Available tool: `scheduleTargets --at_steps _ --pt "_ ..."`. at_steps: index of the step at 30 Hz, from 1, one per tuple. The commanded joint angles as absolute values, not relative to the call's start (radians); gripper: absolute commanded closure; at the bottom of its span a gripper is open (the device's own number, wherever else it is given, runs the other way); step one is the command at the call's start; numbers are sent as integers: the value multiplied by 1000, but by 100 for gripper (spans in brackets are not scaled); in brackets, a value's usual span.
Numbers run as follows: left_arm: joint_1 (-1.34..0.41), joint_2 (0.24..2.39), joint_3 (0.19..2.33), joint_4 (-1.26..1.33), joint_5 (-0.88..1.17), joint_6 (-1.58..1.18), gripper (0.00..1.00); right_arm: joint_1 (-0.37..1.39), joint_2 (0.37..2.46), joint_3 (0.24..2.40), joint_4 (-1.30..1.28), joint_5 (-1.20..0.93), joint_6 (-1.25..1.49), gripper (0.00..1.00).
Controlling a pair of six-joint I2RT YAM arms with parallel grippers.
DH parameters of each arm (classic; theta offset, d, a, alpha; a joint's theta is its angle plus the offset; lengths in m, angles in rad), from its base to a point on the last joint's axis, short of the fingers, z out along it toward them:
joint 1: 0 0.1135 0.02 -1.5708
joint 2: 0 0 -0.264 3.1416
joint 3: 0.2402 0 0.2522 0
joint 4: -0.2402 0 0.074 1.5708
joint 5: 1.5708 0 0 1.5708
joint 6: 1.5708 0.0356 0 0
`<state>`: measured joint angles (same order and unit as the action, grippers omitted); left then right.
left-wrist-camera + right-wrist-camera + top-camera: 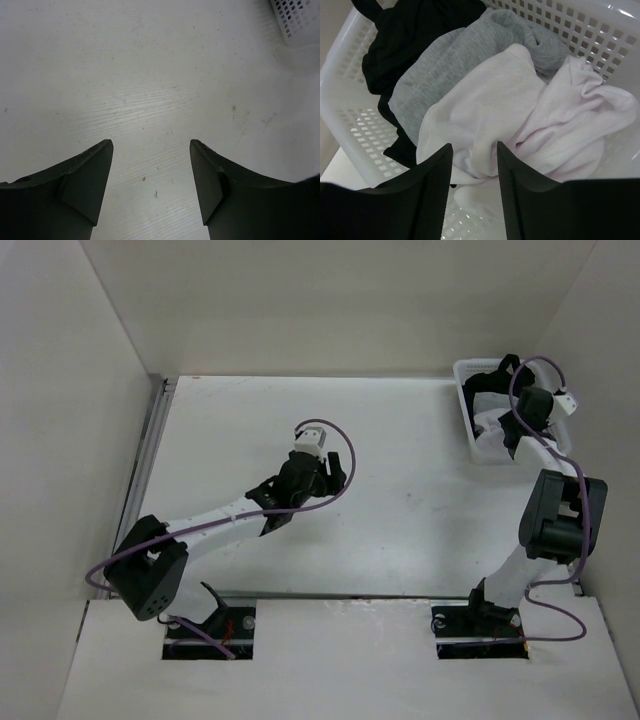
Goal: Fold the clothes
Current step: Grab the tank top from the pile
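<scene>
The clothes, a crumpled white garment [500, 100], lie in the white mesh basket [350, 110] on top of other clothing. My right gripper [474, 146] hangs just over the garment, open. A raised fold of the white cloth stands between its two black fingers, which are not pressed onto it. From above, the right gripper [503, 426] is down inside the basket [464, 400] at the table's far right. My left gripper [151, 142] is open over bare white table with nothing between its fingers. In the overhead view the left gripper [338, 476] sits near the table's middle.
A grey garment [445, 65] and a black garment [405, 35] share the basket beside the white one. The basket's corner [297, 20] shows at the upper right of the left wrist view. White walls enclose the table [400, 520] on the left, back and right.
</scene>
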<state>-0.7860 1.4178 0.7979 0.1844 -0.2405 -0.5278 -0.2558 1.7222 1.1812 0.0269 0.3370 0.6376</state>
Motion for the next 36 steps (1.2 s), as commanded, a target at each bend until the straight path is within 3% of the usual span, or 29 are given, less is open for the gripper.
scheduleTargets --at_steps 1,6,8,9,11,14,16,18,21,23,29,36 --pt "-780 1396 793 236 -221 -535 38 -263 1693 1181 46 368 652 57" --pt "-775 1394 795 233 -221 -538 38 -265 1756 1233 29 305 661 68" --pt "-771 1394 792 233 -221 -541 38 -266 1746 1218 25 301 689 86" --pt "-769 1394 790 233 -221 -543 38 -268 1730 1201 32 301 705 88" --pt "-765 1400 793 232 -221 -543 38 -269 1703 1174 52 301 718 85" --pt "-759 1404 799 229 -218 -541 38 -272 1704 1183 25 307 707 64" --pt "-757 1401 799 230 -215 -543 38 -272 1721 1184 20 308 696 62" --pt "-755 1399 799 230 -215 -543 38 -272 1741 1183 21 304 699 68" --pt "-749 1393 799 229 -215 -543 38 -269 1734 1164 40 307 721 89" --pt "-749 1388 798 227 -215 -545 38 -263 1680 1132 93 310 724 96" --pt "-743 1382 818 212 -221 -552 39 -96 1366 1074 230 373 657 97" --pt "-628 1296 816 167 -250 -584 39 212 1040 1179 215 339 526 98"
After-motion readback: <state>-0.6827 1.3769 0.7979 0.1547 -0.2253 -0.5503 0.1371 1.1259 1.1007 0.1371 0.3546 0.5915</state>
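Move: The tank top, the white-pink cloth nearest the right fingertips in the basket, lies just below that hand: its middle is level with it fore and aft, some 2 cm left and 3 cm down. The grey cloth sits about 4 cm ahead and 8 cm left of the hand, the black cloth about 8 cm ahead and 12 cm left, both a few centimetres lower. From the left hand, the tank top is about 14 cm ahead, 45 cm right and 5 cm below. Almost in place, the half-open right fingers sink about 1.5 cm into the tank top, narrow, part again some way and then shut fully, pinching the white cloth. Still holding it, the hand sweeps fast up about 25 cm and left some 17 cm, with a lesser draw back late on, out over the basket's left side, tipping up roughly 35 degrees and turning counter-clockwise, while the left hand, holding nothing, drifts 4 cm left and forward. ##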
